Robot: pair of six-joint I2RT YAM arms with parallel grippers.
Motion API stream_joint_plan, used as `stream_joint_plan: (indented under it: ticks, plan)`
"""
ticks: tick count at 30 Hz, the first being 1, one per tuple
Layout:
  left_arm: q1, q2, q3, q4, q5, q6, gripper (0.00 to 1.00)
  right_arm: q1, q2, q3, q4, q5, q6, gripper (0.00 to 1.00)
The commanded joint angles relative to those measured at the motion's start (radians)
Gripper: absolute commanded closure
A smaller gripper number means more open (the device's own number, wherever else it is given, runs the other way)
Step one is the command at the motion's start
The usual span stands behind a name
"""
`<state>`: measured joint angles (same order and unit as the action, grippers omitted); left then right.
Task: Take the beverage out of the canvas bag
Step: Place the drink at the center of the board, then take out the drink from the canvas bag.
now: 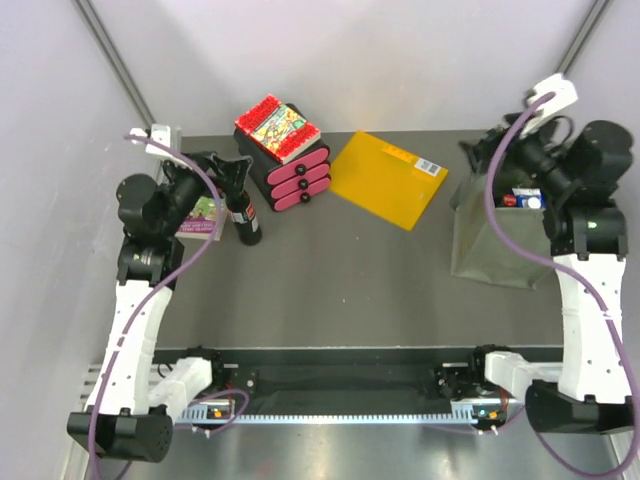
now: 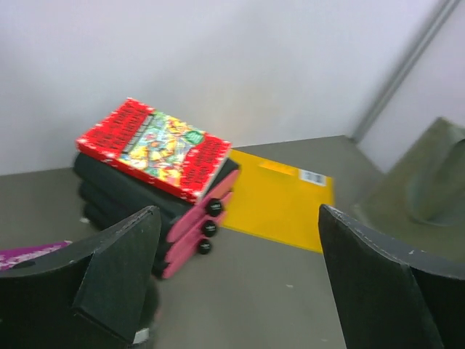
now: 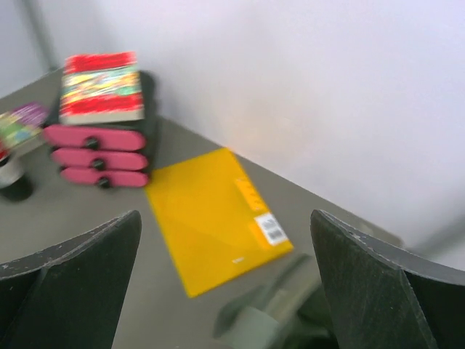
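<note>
A dark beverage bottle [image 1: 247, 218] with a red label stands upright on the table at the left. My left gripper [image 1: 228, 166] hovers just behind its top, open, nothing between the fingers [image 2: 240, 283]. In the left wrist view only a dark blur of the bottle [image 2: 149, 316] shows under the left finger. The olive canvas bag [image 1: 495, 245] stands at the right. A blue, white and red pack [image 1: 526, 198] shows in its mouth. My right gripper [image 1: 487, 158] hangs open over the bag's far left edge. In the right wrist view its jaws [image 3: 225, 283] are wide apart above the bag's rim [image 3: 283, 323].
A red-covered book [image 1: 278, 127] lies on a stack of black and pink cases [image 1: 297, 178] at the back. A flat yellow-orange folder [image 1: 388, 180] lies between the stack and the bag. A purple booklet [image 1: 205, 216] lies under the left arm.
</note>
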<state>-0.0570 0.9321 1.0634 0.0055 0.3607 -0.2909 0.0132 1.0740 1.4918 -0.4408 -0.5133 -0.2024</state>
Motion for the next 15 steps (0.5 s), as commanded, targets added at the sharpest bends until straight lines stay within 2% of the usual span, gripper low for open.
stream_joint_plan:
  ticks: [1,3,7,8,10,15]
  plan:
    - [-0.033,0.056,0.130,-0.202,0.110,-0.163,0.06,-0.183,0.030,0.088,-0.028,0.056,0.153,0.03]
    - [-0.070,0.094,0.162,-0.203,0.112,-0.177,0.06,-0.240,0.053,0.117,-0.070,0.056,0.156,0.05]
    - [-0.246,0.180,0.233,-0.239,0.046,-0.125,0.06,-0.367,0.095,0.157,-0.168,0.038,0.123,0.13]
    - [-0.333,0.224,0.265,-0.254,0.008,-0.108,0.06,-0.381,0.102,0.163,-0.214,0.038,0.112,0.14]
    - [-0.438,0.275,0.321,-0.303,-0.014,-0.077,0.06,-0.395,0.133,0.183,-0.274,0.041,0.039,0.18]
    - [-0.561,0.399,0.345,-0.263,-0.019,-0.093,0.07,-0.418,0.184,0.205,-0.452,0.046,-0.066,0.21]
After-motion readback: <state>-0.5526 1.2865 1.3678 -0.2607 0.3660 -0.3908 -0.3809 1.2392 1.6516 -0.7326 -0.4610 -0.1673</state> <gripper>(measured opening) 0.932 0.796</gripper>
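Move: The bag's mouth, with the remaining drinks packed round a blue carton, lies about 17 cm to my right hand's right, 8 cm ahead and some 28 cm below; the red-capped drink sits about 4 cm left of the carton. From my left hand, those drinks are about 58 cm right, 8 cm ahead and 25 cm down. The bottle already set down stands 10 cm ahead of this left hand and 2 cm left; the drawer box is 24 cm ahead, 8 cm right. I swing my empty right hand some 14 cm to the right until it hangs over the bag, then start it sinking, about 5 cm, tipping the fingers down and turning them clockwise while they narrow slightly. My open left hand sweeps about 19 cm right, away from the standing bottle and across on the near side of the drawer box, dropping a little, with the wrist turning nearly 30 degrees clockwise and tipping down. ##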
